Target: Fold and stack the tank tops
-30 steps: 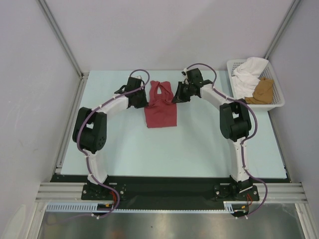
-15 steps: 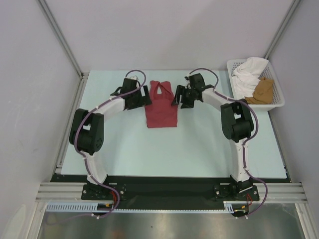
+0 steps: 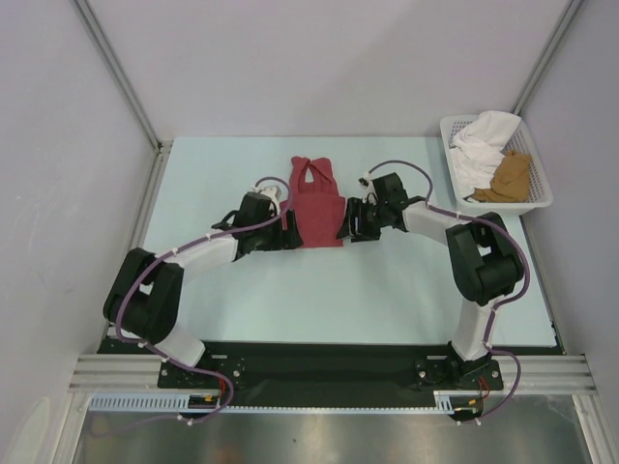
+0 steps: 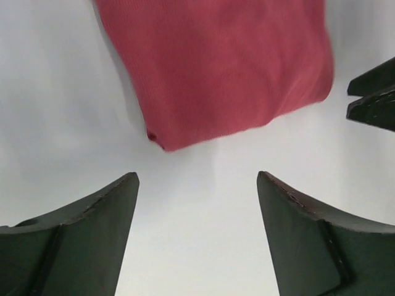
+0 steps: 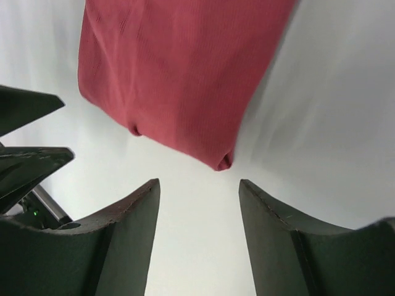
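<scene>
The dark red tank top lies flat mid-table as a narrow folded strip, straps at the far end. My left gripper stands open at its near left corner, and my right gripper stands open at its near right corner. In the left wrist view the red hem lies just beyond the empty open gripper. The right wrist view shows the same hem ahead of the open gripper, apart from it. The tan-brown tank top lies crumpled in the basket.
A white mesh basket stands at the back right corner, holding a white cloth beside the tan-brown top. Grey walls close in the table on three sides. Each wrist view shows the other gripper's fingers at its edge.
Both grippers have opened, let go of the red top near its strap end, and moved toward me along its sides to the near hem corners. The top has stayed in place.
</scene>
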Action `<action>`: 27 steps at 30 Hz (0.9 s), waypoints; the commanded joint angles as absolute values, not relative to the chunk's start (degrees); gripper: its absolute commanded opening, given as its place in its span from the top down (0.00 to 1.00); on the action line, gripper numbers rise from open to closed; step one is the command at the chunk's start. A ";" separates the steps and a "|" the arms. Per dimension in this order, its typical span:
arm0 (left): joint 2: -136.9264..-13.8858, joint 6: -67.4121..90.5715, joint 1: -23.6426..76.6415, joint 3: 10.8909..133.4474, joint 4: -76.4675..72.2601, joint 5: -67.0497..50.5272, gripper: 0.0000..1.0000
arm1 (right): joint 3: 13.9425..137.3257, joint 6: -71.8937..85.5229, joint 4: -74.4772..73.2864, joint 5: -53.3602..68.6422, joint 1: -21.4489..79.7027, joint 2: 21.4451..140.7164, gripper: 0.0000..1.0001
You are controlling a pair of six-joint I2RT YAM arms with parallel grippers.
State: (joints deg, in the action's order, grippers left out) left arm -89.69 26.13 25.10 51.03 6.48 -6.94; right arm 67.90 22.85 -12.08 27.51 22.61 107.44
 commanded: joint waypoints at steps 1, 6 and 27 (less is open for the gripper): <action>-88.33 23.29 25.40 49.31 2.55 -8.61 0.18 | 68.11 19.25 -10.10 27.34 24.78 105.82 0.40; -90.96 20.31 26.19 50.27 3.86 -5.63 0.19 | 69.87 16.53 -12.92 21.28 26.89 109.06 0.41; -101.51 15.47 27.42 58.09 5.89 -0.18 0.70 | 74.97 13.18 -17.58 13.62 30.32 114.17 1.00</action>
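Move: The folded tank top's near hem runs between the open hands. Its near-left corner lies about 2 cm ahead of the left hand and 5 cm below, with the near-right corner some 11 cm to the right of that corner and level with it. For the right hand, that near-right corner is straight below by about 4 cm and 2 cm to the left. The strap ends lie roughly 25 cm farther out than the hem, about 4 cm right of the left hand. The tank top's two near corners are taken together. The left hand sinks about 5 cm, first easing back a little, then forward onto its corner; the right sinks some 3.5 cm and shifts 2 cm left onto the other. Both wrists tip 10 to 15 degrees steeper, the right fingers shutting on the cloth and the left closing to about a third open around theirs. ##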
